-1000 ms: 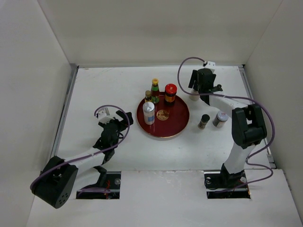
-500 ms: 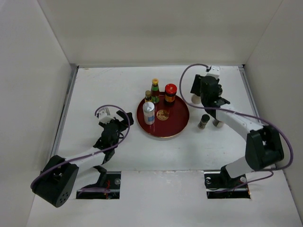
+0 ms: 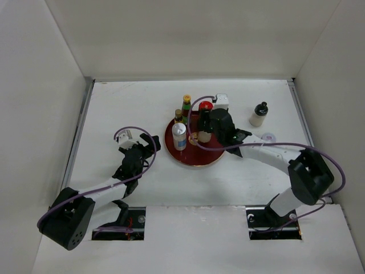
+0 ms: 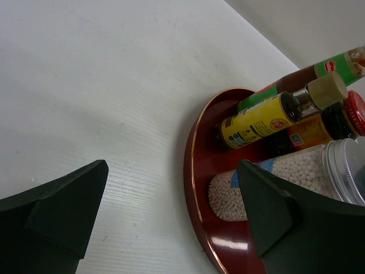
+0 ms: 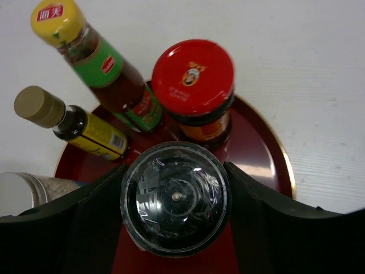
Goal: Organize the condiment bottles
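My right gripper (image 3: 204, 129) (image 5: 174, 206) is shut on a bottle with a black, clear-topped cap (image 5: 174, 197), over the round dark-red tray (image 3: 215, 153). On the tray stand a yellow-capped green-labelled bottle (image 3: 186, 106) (image 5: 105, 65), a red-capped jar (image 3: 206, 108) (image 5: 194, 77), a small yellow-labelled bottle (image 3: 178, 116) (image 5: 85, 132) and a silver-capped white jar with a blue label (image 3: 179, 136) (image 4: 274, 182). A black-capped cream bottle (image 3: 258, 115) stands on the table at the back right. My left gripper (image 3: 146, 146) (image 4: 171, 171) hangs open just left of the tray, empty.
A small grey round thing (image 3: 267, 137) shows beside my right arm, mostly hidden by it. White walls close in the table on the left, back and right. The tray's gold rim (image 4: 193, 171) lies just beyond my left fingers.
My right arm swung from the table's right side to over the tray, now gripping the black-capped bottle. The left arm has not moved.
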Robot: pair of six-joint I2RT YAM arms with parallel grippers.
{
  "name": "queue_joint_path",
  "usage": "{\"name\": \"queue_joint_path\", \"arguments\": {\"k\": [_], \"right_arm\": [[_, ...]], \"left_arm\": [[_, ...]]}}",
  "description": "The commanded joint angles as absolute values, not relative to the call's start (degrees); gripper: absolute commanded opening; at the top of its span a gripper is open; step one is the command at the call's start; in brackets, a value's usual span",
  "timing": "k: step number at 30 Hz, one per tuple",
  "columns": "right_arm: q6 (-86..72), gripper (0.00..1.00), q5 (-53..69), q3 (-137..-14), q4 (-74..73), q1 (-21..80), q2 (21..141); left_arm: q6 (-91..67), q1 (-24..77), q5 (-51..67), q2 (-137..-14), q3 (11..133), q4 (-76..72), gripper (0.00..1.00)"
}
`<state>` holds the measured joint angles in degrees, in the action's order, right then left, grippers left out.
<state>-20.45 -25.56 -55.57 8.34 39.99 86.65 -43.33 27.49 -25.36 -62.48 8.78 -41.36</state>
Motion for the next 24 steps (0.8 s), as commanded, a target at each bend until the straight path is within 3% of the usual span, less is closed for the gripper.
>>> {"name": "queue_joint_path", "arguments": {"k": [1, 8, 9, 12, 17, 24], "right_arm": [[-21.4, 0.54, -26.0, -61.9, 17.1, 41.3, 89.5], [-22.4, 0.56, -27.4, -64.4, 18.4, 43.7, 96.5], [-22.4, 0.58, -28.0, -64.5, 18.5, 44.1, 96.8], [-21.4, 0.79, -29.9, -64.5, 17.9, 44.3, 96.5], [-21.8, 0.93, -32.0, -59.3, 14.1, 44.3, 88.4], [-24.4, 0.97, -40.7, -43.7, 7.5, 38.5, 68.3]], "left_arm": [[-43.9, 27.3, -25.3, -61.4, 10.6, -44.0, 1.0], [-43.9, 27.3, -25.0, -61.6, 10.6, -44.0, 1.0], [-43.9, 27.3, -25.0, -62.0, 10.7, -44.1, 1.0], [-43.9, 27.4, -24.4, -62.1, 10.8, -44.1, 1.0], [-43.9, 27.2, -24.4, -62.0, 10.7, -44.1, 1.0], [-43.9, 27.1, -24.3, -63.0, 11.4, -43.6, 1.0]]}}
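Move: Over the red tray the right hand still grips the grey-lidded jar; the free spot it is bound for lies about 5 cm to its left, 2 cm ahead and 11 cm below. The white-lidded jar stands some 12 cm left and 1 cm back, the red-lidded jar about 8 cm ahead and 1 cm left, and the yellow-label bottle roughly 6 cm ahead and 12 cm left. From the left hand the spot is some 25 cm right, 6 cm ahead and 5 cm lower. Carrying the grey-lidded jar left about 5 cm and down some 3 cm, with a slight reach forward, the right hand sets it on the tray beside the white-lidded jar and in front of the red-lidded one. Its fingers then open wide and let go, and it pulls away rightward about 8 cm, rising and drawing back, the fingertips tipping up. ##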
